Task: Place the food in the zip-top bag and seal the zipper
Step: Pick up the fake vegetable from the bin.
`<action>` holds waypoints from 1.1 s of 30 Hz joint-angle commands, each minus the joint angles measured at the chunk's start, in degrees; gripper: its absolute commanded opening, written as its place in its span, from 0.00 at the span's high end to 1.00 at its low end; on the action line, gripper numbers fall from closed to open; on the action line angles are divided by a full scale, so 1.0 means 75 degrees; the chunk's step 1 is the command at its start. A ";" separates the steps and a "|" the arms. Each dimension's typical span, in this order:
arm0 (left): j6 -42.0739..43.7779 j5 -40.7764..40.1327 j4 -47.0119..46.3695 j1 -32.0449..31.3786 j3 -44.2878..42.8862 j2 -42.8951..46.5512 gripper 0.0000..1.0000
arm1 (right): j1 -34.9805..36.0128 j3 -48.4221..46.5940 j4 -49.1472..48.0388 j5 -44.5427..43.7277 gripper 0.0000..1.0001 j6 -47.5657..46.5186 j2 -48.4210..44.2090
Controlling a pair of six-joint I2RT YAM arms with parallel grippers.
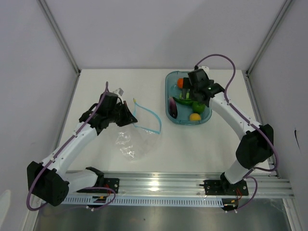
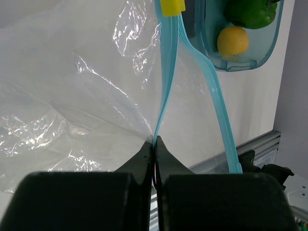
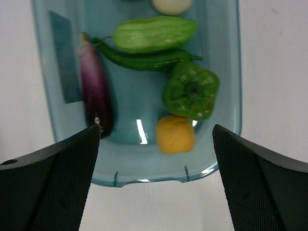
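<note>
The clear zip-top bag (image 1: 132, 143) lies crumpled left of centre, and its light-blue zipper (image 1: 150, 115) loops open toward the tray. My left gripper (image 1: 130, 118) is shut on one zipper strip (image 2: 162, 96); the other strip (image 2: 219, 106) hangs free, and a yellow slider (image 2: 172, 6) sits at the far end. The food lies in the teal tray (image 1: 169, 91): tomato (image 1: 180, 83), eggplant (image 3: 96, 91), pale cucumber (image 3: 154, 33), green pepper (image 3: 191, 91), lemon (image 3: 175, 134), egg (image 3: 172, 5). My right gripper (image 3: 157, 127) hovers open above the tray's near end, holding nothing.
A long dark-green chili (image 3: 144, 58) lies under the cucumber. The tray's near rim (image 3: 159, 175) is just below my right fingers. A metal rail (image 1: 183, 185) runs along the near table edge. White walls enclose the table on three sides.
</note>
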State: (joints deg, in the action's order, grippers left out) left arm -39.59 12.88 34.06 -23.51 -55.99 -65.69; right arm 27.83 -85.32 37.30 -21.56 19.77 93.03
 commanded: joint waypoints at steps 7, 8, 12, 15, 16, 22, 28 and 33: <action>0.0357 0.0180 -0.0217 -0.0088 0.0011 -0.0042 0.99 | -0.0653 -0.0307 0.0054 -0.0219 0.01 0.1616 0.0976; 0.0357 0.0238 -0.0241 -0.0088 0.0070 -0.0042 0.99 | -0.0641 -0.0366 0.0077 -0.0288 0.01 0.1734 0.1059; 0.0334 0.0333 -0.0393 -0.0100 0.0211 -0.0066 0.99 | -0.0641 -0.0530 0.0381 -0.0593 0.01 0.2390 0.1446; 0.0380 0.0368 -0.0405 -0.0112 0.0246 -0.0065 0.99 | -0.0653 -0.0659 0.0546 -0.0769 0.01 0.2637 0.1727; 0.0404 0.0368 -0.0394 -0.0112 0.0223 -0.0054 0.99 | -0.0641 -0.0659 0.0558 -0.0781 0.01 0.2649 0.1763; 0.0498 0.0344 -0.0335 -0.0112 0.0223 -0.0054 0.99 | -0.0676 -0.0648 0.0558 -0.1039 0.01 0.2708 0.1927; 0.0510 0.0426 -0.0347 -0.0112 0.0199 -0.0077 0.99 | -0.0735 -0.0566 0.0511 -0.0993 0.01 0.2696 0.2044; 0.0533 0.0426 -0.0311 -0.0112 0.0164 -0.0054 0.99 | -0.0816 -0.0402 0.0254 -0.0875 0.01 0.2497 0.2162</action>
State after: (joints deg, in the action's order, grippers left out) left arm -36.97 14.98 33.08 -23.99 -54.22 -66.32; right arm 22.26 -87.64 40.82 -26.70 38.76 108.51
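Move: The green pepper lies in the bin some 5 cm ahead of the right hand, 5 cm to its right and 16 cm below. From the pepper, the yellow ball is 6 cm nearer and 2 cm left, the chili 4 cm farther and 5 cm left, and the eggplant level with it and 13 cm left. From the left hand the pepper is roughly 18 cm ahead, 35 cm right and 14 cm below. The wide-open right hand sinks about 10 cm towards the green pepper, edging right and turning some 20 degrees clockwise. ##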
